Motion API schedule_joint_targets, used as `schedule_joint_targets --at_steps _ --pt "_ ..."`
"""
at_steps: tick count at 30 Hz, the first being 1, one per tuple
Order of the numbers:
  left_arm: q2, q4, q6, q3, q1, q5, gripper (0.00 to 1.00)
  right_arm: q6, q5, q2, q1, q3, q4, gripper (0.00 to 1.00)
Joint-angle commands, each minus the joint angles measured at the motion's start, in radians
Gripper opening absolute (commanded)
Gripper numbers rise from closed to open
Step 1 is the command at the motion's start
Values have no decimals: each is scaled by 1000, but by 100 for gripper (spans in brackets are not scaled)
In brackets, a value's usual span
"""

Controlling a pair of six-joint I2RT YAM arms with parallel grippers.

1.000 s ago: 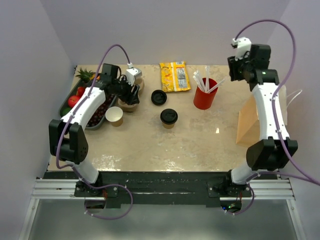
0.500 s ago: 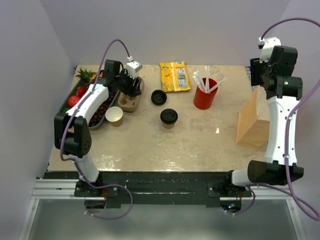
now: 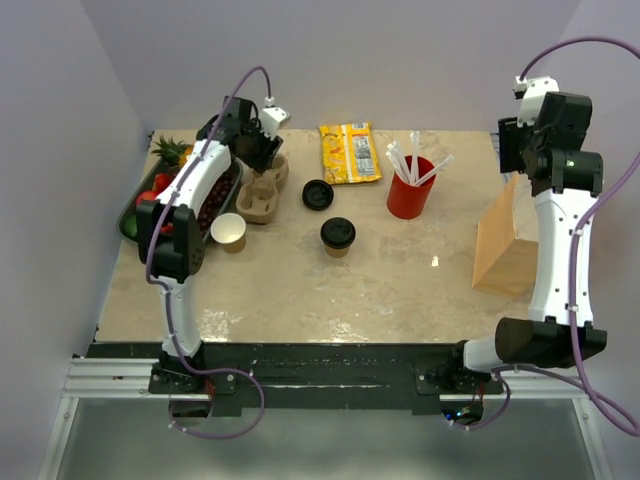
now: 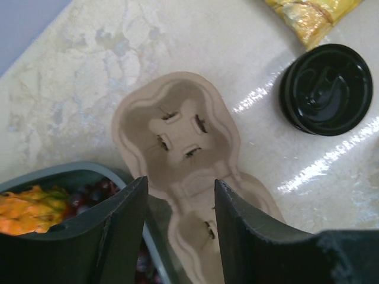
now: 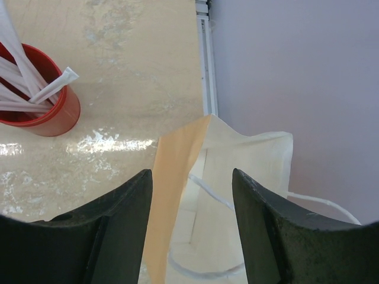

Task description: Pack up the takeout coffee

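Note:
The takeout coffee, a brown cup with a black lid, stands upright mid-table, away from both grippers. A tan pulp cup carrier lies at the back left; it fills the left wrist view. My left gripper hovers open and empty above the carrier. A brown paper bag stands open at the right edge. My right gripper is open and empty above the bag's mouth; the bag's white inside shows between the fingers.
A loose black lid lies next to the carrier, also in the left wrist view. A lidless paper cup, a fruit tray, a yellow snack packet and a red cup of straws stand around.
My left gripper has moved toward the table's back. My right arm swung right over the bag a second ago and has since slowed.

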Motion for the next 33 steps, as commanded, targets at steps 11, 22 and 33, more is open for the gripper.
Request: schedule_joint_targets --at_steps 11,22,33 --pt "47 -213 -289 112 -70 -197 56 63 -85 76 -3 14 18 60" --pt "97 -223 -302 161 -74 -369 61 83 -127 89 -2 -6 27 60" --pt "157 -226 -314 202 -62 -262 57 72 -137 94 -2 -5 23 60"
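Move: The drink carrier, its middle bridge the part aimed at, lies about 8 cm below the left hand, some 3 cm back and 2 cm to its left. The loose black lid sits 13 cm to the hand's right and 4 cm back; the empty cup is 15 cm back and 10 cm left, the fruit basket's middle 22 cm left and 6 cm back. From the right hand the carrier is roughly 57 cm left, 14 cm ahead and 29 cm lower. Towards the drink carrier's middle bridge the left hand, after a small rise forward, drops back and down, edges left, then sinks again, ending about 5 cm lower. It turns some 20 degrees counter-clockwise, tips further down and stays about half open, its fingertips coming close on either side of the bridge. The right hand, empty and open, sinks about 4 cm while easing forward and left. ##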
